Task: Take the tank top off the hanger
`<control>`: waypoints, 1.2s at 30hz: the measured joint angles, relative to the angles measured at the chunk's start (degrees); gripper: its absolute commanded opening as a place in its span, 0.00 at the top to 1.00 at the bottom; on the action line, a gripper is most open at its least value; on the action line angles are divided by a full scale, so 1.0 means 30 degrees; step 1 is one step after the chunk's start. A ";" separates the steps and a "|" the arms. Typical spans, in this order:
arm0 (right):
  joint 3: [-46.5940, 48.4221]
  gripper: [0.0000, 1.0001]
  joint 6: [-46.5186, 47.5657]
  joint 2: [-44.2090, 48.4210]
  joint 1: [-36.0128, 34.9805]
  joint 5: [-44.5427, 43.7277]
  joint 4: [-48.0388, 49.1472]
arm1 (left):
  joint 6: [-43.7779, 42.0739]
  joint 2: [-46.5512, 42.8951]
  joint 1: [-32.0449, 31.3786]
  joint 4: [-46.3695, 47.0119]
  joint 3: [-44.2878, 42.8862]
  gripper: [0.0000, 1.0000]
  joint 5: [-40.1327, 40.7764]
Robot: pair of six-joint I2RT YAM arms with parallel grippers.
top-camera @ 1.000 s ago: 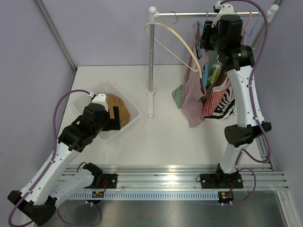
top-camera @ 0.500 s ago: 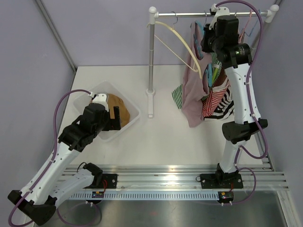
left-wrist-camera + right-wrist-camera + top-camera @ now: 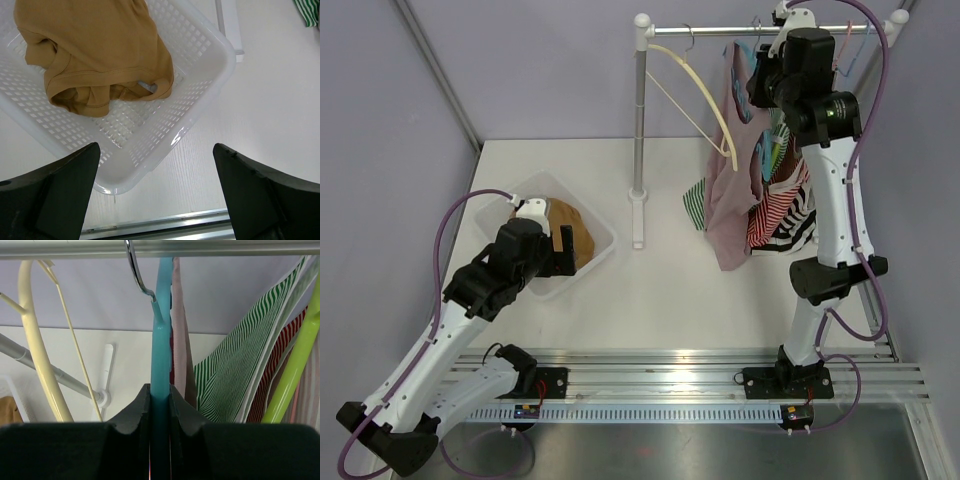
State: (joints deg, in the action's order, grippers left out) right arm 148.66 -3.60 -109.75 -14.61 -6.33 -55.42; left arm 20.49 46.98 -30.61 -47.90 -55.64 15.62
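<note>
A pink tank top [image 3: 725,205] hangs from a teal hanger [image 3: 741,88] on the rail [image 3: 710,30] at the back right. My right gripper [image 3: 758,78] is up at the rail, shut on that hanger. In the right wrist view the teal hanger [image 3: 161,335] runs straight down between the closed fingers of my right gripper [image 3: 160,396], its metal hook [image 3: 137,275] over the rail [image 3: 210,247]; the pink tank top [image 3: 179,325] hangs just behind it. My left gripper [image 3: 156,150] is open over the near corner of a white basket [image 3: 212,67], holding nothing.
A bare cream hanger [image 3: 705,100] hangs left of the teal one. Striped garments [image 3: 780,210] and a lime hanger [image 3: 295,360] crowd the rail's right end. The rack's post [image 3: 638,120] stands mid-table. A mustard garment [image 3: 95,50] lies in the basket [image 3: 603,240].
My right gripper has closed onto the teal hanger, swinging the tank top slightly. The left arm has not moved.
</note>
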 measured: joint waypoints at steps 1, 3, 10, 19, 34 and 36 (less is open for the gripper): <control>0.0007 1.00 -0.0051 0.0036 0.0000 0.0007 0.0015 | 0.0000 0.0000 -0.0007 0.0000 -0.0007 0.01 0.0000; 0.0015 1.00 -0.0138 0.0146 0.0000 0.0022 0.0022 | -0.0007 0.0000 -0.0007 0.0000 -0.0007 0.01 -0.0015; -0.0313 1.00 -0.0270 0.1268 0.0000 0.0350 0.0058 | 0.0007 -0.0714 -0.0015 0.0124 0.0073 0.01 -0.0007; -0.4138 1.00 -0.0933 0.5457 0.0000 0.1195 0.0401 | 0.0022 -0.1005 -0.0029 0.0415 0.0073 0.01 -0.0007; -1.5263 1.00 -0.2965 1.5344 0.0000 0.4903 0.0758 | 0.1909 -0.0605 -0.3300 0.2055 -0.3694 0.01 -0.0219; -1.5759 1.00 -0.3053 1.6444 0.0000 0.5187 0.0517 | 0.1982 0.0117 -0.5020 0.2594 -0.4641 0.01 0.0393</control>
State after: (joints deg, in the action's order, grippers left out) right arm 101.38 -12.75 -60.42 -14.61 9.23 -53.87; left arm 26.44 47.33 -45.67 -40.12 -69.56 16.80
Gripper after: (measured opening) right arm 0.202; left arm 0.988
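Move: My right hand grips the blue hanger just under its hook, with the pink tank top's middle roughly 20 cm below and 2 cm ahead and left. The clear space I bring it to is about 23 cm straight back, level with that hand. The bare cream hanger hangs some 12 cm to its left and the green hanger 8 cm to its right, both neither ahead nor back. From my left hand the pink tank top lies about 28 cm ahead and 37 cm right, about level. Keeping my right fingers shut on the blue hanger, I lift it nearly 5 cm to unhook it from the rail, then sweep it back towards me, about 23 cm in all, sinking to the starting height and turning counter-clockwise with the hand's left side rising. My open left hand lifts late, some 13 cm up and then also right, fingers tipping up, towards the pink tank top. ##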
